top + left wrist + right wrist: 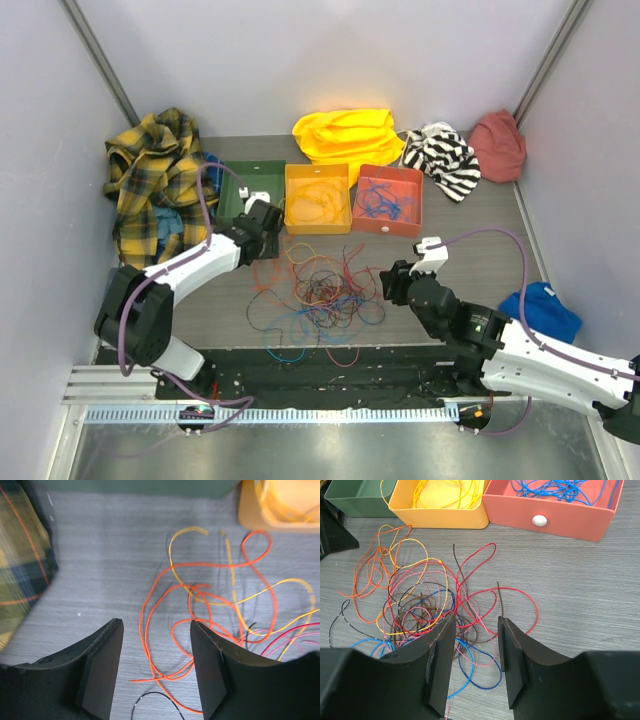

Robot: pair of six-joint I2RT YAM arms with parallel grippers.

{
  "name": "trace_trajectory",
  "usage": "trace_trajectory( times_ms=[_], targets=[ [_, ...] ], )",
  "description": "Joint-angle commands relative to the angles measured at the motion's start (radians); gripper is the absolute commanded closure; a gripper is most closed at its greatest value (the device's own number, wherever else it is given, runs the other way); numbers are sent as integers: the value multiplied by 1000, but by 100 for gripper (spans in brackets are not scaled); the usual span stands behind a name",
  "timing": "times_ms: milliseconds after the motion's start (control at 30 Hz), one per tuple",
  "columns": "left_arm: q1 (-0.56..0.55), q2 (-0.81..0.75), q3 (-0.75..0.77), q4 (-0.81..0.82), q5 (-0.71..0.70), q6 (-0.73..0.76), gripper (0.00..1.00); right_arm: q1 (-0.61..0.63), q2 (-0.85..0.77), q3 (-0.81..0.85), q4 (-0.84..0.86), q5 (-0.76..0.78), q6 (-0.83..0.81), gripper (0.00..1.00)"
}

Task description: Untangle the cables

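Observation:
The cables (pixel 315 295) lie in a loose tangle of orange, yellow, red, blue, pink and dark loops on the grey table. My left gripper (pixel 262 225) hovers over the tangle's upper left edge. In the left wrist view it (pixel 156 630) is open, with orange cables (pixel 200 587) lying flat on the table below the gap and nothing gripped. My right gripper (pixel 392 283) is at the tangle's right side. In the right wrist view it (pixel 476 622) is open above red, pink and blue loops (pixel 420 605), holding nothing.
Three bins stand behind the tangle: green (pixel 250 190), yellow (pixel 318 198) holding yellow wires, red (pixel 388 200) holding blue wires. A plaid shirt (pixel 155 180) lies at left, with yellow (pixel 348 132), striped (pixel 442 155) and pink (pixel 498 145) cloths at the back. A blue cloth (pixel 540 310) lies at right.

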Motion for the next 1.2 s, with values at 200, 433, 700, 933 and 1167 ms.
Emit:
trace_trajectory(
  times_ms=[200, 433, 700, 933, 1167],
  targets=[
    [7, -36, -82, 0, 176, -134, 42, 7, -67, -20, -4, 15, 44, 53],
    [-16, -65, -143, 109, 262, -197, 45, 7, -41, -24, 14, -1, 52, 53],
    [-24, 16, -109, 121, 260, -189, 50, 7, -42, -24, 14, -1, 55, 53],
    [-24, 51, -109, 132, 239, -194, 74, 5, -45, -27, 4, 7, 53, 53],
    [-25, -81, -76, 52, 196, -183, 100, 5, -42, -24, 5, 5, 50, 53]
  ],
)
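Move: The orange cable strand to be pinched lies about 4 cm back and 4 cm to the right of the left hand, some 6 cm below. From that hand the green bin is about 13 cm ahead and 2 cm left, the yellow bin 12 cm ahead and 12 cm right, and the main tangle 8 cm back and 14 cm right. From the right hand the strand lies roughly 24 cm left, 8 cm ahead and 14 cm below. The orange cable is met by the left hand coming down about 5 cm while drawing back and to the right by some 4 cm each, away from the bins. The wrist rolls about 15 degrees, left side dropping, and tips further down by about 10. After a last short straight sink, the fingers shut from half open and pinch one orange strand at the tips. ##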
